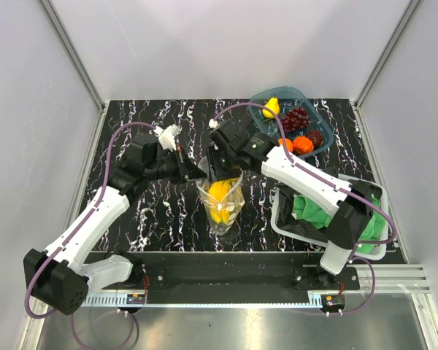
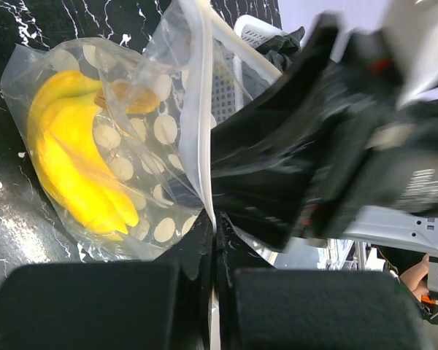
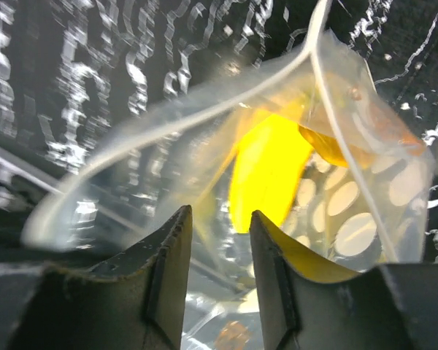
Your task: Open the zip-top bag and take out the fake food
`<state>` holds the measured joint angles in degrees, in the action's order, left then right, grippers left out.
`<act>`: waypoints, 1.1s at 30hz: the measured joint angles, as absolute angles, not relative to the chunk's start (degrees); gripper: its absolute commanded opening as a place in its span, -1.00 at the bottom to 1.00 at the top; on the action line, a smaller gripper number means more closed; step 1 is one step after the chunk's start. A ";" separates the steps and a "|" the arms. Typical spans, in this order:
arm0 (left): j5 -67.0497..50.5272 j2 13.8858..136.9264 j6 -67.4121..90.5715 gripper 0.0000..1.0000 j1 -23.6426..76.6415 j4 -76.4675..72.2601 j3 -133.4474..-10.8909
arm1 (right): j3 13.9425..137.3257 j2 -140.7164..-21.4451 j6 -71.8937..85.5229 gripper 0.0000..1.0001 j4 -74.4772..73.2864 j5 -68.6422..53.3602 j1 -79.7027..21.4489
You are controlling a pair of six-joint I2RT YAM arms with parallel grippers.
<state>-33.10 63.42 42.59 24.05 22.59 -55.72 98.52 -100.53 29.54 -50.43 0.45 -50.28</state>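
The clear dotted zip-top bag (image 1: 223, 208) is held up by its rim over mid-table with its mouth pulled open toward the far side. Inside it are a yellow banana bunch (image 1: 219, 194) and an orange piece (image 2: 135, 98). My left gripper (image 1: 199, 170) is shut on the bag's white zip rim (image 2: 197, 131), pinching it flat between the jaws. My right gripper (image 1: 220, 175) reaches into the mouth from above. Its jaws (image 3: 220, 219) stand apart inside the bag, and the banana bunch (image 3: 266, 168) lies just past the tips, with nothing gripped between them.
A translucent blue tub (image 1: 317, 117) at the back right holds a yellow fruit (image 1: 271, 108), grapes (image 1: 297, 118) and orange fruits (image 1: 302, 144). A white basket (image 1: 281, 219) with a green cloth (image 1: 310, 208) stands at the right, under my right arm.
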 measured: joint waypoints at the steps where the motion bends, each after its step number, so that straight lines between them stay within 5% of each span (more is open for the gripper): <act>1: -33.06 63.51 42.57 -1.00 24.05 22.50 -55.72 | 96.97 -100.33 28.23 0.08 -49.71 0.40 -50.28; 20: -33.01 65.71 41.76 -1.00 24.08 22.33 -55.66 | 88.79 -99.81 0.91 0.57 -39.68 7.18 -50.30; 33: -30.81 69.25 38.81 -1.00 23.97 25.17 -55.66 | 85.65 -104.44 -4.75 0.63 -33.15 8.36 -49.45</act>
<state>-30.81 69.25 38.81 23.97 25.17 -55.66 85.65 -104.44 -4.75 -33.15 8.36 -49.45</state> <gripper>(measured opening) 0.012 0.808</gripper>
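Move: The bananas lie low in the bag, about 14 cm below my right hand and a couple of centimetres ahead, level with it sideways; the bag's mouth is some 4 cm right under that hand. The blue bin of fruit stands roughly 25 cm ahead and 24 cm to the right. From my left hand, which already pinches the zip rim, the bananas are some 5 cm to the right, 2 cm ahead and 15 cm down. I take my right hand down into the bag's mouth, edging about 2 cm to the right, then reach forward some 5 cm and sink again, 7 cm lower in all, over the bananas. Meanwhile I roll it some 35 degrees counter-clockwise about the fingers' own line and spread its half-open fingers wide. My left hand keeps its pinch on the rim and lowers about 4 cm. ##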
